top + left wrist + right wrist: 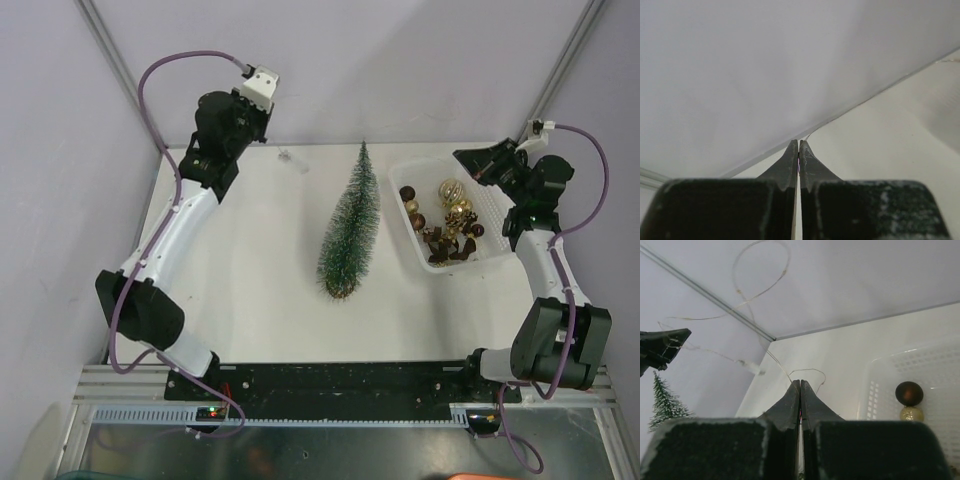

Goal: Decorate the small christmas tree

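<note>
The small christmas tree (350,225) stands upright mid-table, dark green with frosted bristles and bare of ornaments; its top shows in the right wrist view (665,400). A thin wire light string (747,302) loops in the air between the two arms. My left gripper (798,142) is shut at the back left of the table, with the wire (812,134) coming out at its tips. My right gripper (800,382) is shut on the same wire, above the basket's far edge. The left gripper (662,347) also shows across from it.
A white perforated basket (420,175) at the right holds brown and gold baubles (445,215). A small clear piece (287,155) on the wire hangs near the back edge. Purple-grey walls close in the back and sides.
</note>
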Robot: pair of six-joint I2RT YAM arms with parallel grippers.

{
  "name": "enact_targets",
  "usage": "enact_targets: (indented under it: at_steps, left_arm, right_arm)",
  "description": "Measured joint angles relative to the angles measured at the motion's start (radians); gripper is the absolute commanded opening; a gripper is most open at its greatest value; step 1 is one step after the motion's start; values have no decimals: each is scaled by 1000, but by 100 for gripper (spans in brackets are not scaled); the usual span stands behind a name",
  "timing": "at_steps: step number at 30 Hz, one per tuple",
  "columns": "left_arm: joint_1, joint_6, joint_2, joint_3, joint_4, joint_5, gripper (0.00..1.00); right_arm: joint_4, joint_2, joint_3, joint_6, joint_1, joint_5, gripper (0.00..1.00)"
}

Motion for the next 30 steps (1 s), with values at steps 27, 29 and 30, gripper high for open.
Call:
enact_targets:
  at_steps: [27,29,30]
  left_arm:
    - [-19,-129,-220,-571,-276,361,2]
    - [-39,-145,-205,-570,-269,377,2]
    - [-49,-152,-196,-570,-265,384,2]
  right_arm:
    - [-524,28,226,-466,309,651,0]
    - [-555,43,231,-467,310,669,0]
    - [-578,55,242,-468,311,681,0]
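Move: The christmas tree stands upright with its middle about 21 cm back, 18 cm to the right and 18 cm below the left hand. From the right hand that middle lies some 14 cm back, 22 cm to the left and 11 cm below. The ornament basket sits about 7 cm ahead of the right hand, 10 cm to its right and nearly 30 cm down; the top brown ball is about 18 cm ahead, 2 cm left, 30 cm down. Down and back sweeps the left hand from beyond the tree to its left side, first drawing back, then dropping some 23 cm in all as the fingers tip down about 40 degrees and turn clockwise, still shut on the fine light wire. The right hand keeps its pinch on the wire, swings briefly left, then sinks about 5 cm over the basket side while rolling its left side down and turning clockwise. ##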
